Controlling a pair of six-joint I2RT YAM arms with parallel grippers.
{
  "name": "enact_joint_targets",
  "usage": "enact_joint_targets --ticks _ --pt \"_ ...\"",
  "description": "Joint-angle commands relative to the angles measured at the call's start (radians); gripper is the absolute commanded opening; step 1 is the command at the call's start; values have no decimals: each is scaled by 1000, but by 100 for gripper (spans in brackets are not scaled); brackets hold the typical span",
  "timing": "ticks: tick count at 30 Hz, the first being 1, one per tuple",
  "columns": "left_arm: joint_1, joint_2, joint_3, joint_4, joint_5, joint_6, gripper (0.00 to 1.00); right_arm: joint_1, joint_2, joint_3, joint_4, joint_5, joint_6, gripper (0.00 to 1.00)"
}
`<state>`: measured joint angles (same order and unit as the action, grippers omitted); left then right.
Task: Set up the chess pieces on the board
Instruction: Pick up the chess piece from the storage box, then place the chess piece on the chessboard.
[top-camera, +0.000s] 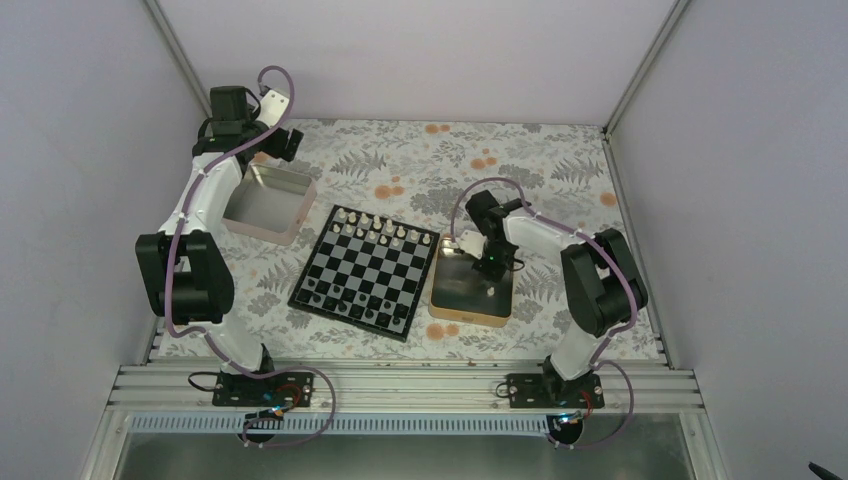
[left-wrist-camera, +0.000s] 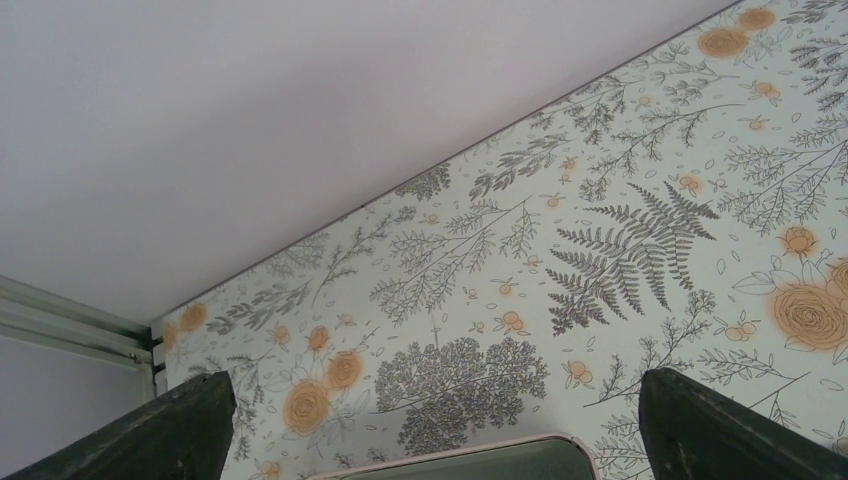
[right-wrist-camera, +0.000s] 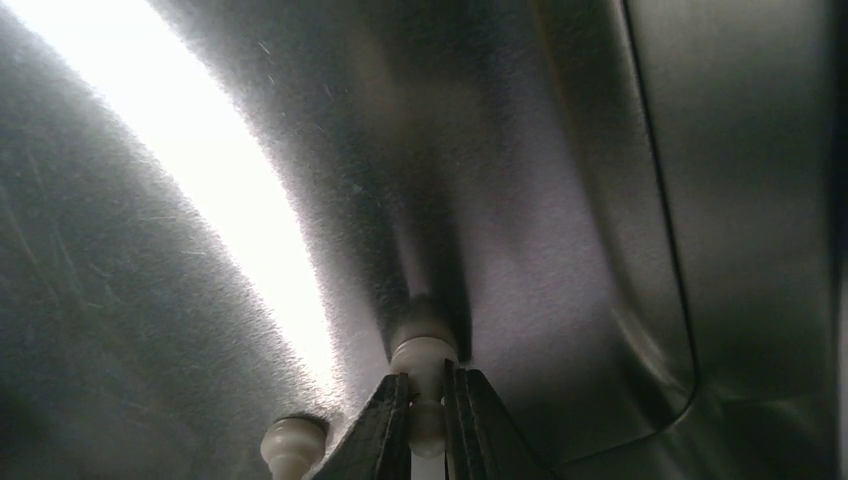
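The board (top-camera: 368, 268) lies at the table's middle, with cream chess pieces (top-camera: 375, 228) lined along its far rows and small dark chessmen (top-camera: 345, 298) along its near rows. My right gripper (top-camera: 492, 272) reaches down into the gold tin (top-camera: 470, 312) right of the board. In the right wrist view the right gripper (right-wrist-camera: 428, 395) is shut on a cream chess piece (right-wrist-camera: 424, 355) standing on the tin's floor. A second cream piece (right-wrist-camera: 292, 440) lies just to its left. My left gripper (left-wrist-camera: 430, 400) is open and holds nothing, raised at the back left.
A pinkish silver tin (top-camera: 300, 205) sits left of the board's far corner; its rim (left-wrist-camera: 470, 450) shows below the left fingers. The floral table cover meets the walls at the back and sides. A metal rail runs along the near edge.
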<state>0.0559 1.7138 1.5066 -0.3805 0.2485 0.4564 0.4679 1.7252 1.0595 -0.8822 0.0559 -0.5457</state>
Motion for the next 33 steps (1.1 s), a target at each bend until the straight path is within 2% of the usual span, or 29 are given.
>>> enact_joint_targets --ticks 1,11,24,33 --pt "-2 1 11 2 23 4 100 -8 -21 62 -29 -40 0 7" --pt "-2 -3 13 0 33 5 100 87 24 354 -204 -36 -14 7" --pt "-3 -12 13 -5 45 5 100 259 301 733 -253 -33 -76 7" --pt "-2 -15 9 -3 49 7 100 297 436 809 -248 -53 -113 7"
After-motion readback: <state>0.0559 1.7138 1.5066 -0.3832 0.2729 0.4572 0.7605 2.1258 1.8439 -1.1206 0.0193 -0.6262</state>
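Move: The white pawn is already pinched at the right hand, low in the storage box. The two empty pawn squares at the board's right-hand corner lie about 18 cm left and 6 cm ahead, roughly at hand height; the corner rook is some 15 cm left and 8 ahead, the nearest placed pawn 22 left and 7 ahead. The last pawn in the box stands about 5 cm straight back. From the left hand the squares lie some 24 cm right, 20 back and 23 below. Up and left in a quick arc, the right hand lifts the still-pinched white pawn out of the storage box, climbing about 10 cm, then sinks some 4 cm while carrying on left and somewhat forward, about 18 cm left in all, towards the empty pawn squares. The wrist turns roughly 20 degrees counter-clockwise; the fingers keep their grip, easing off in speed near the end. ##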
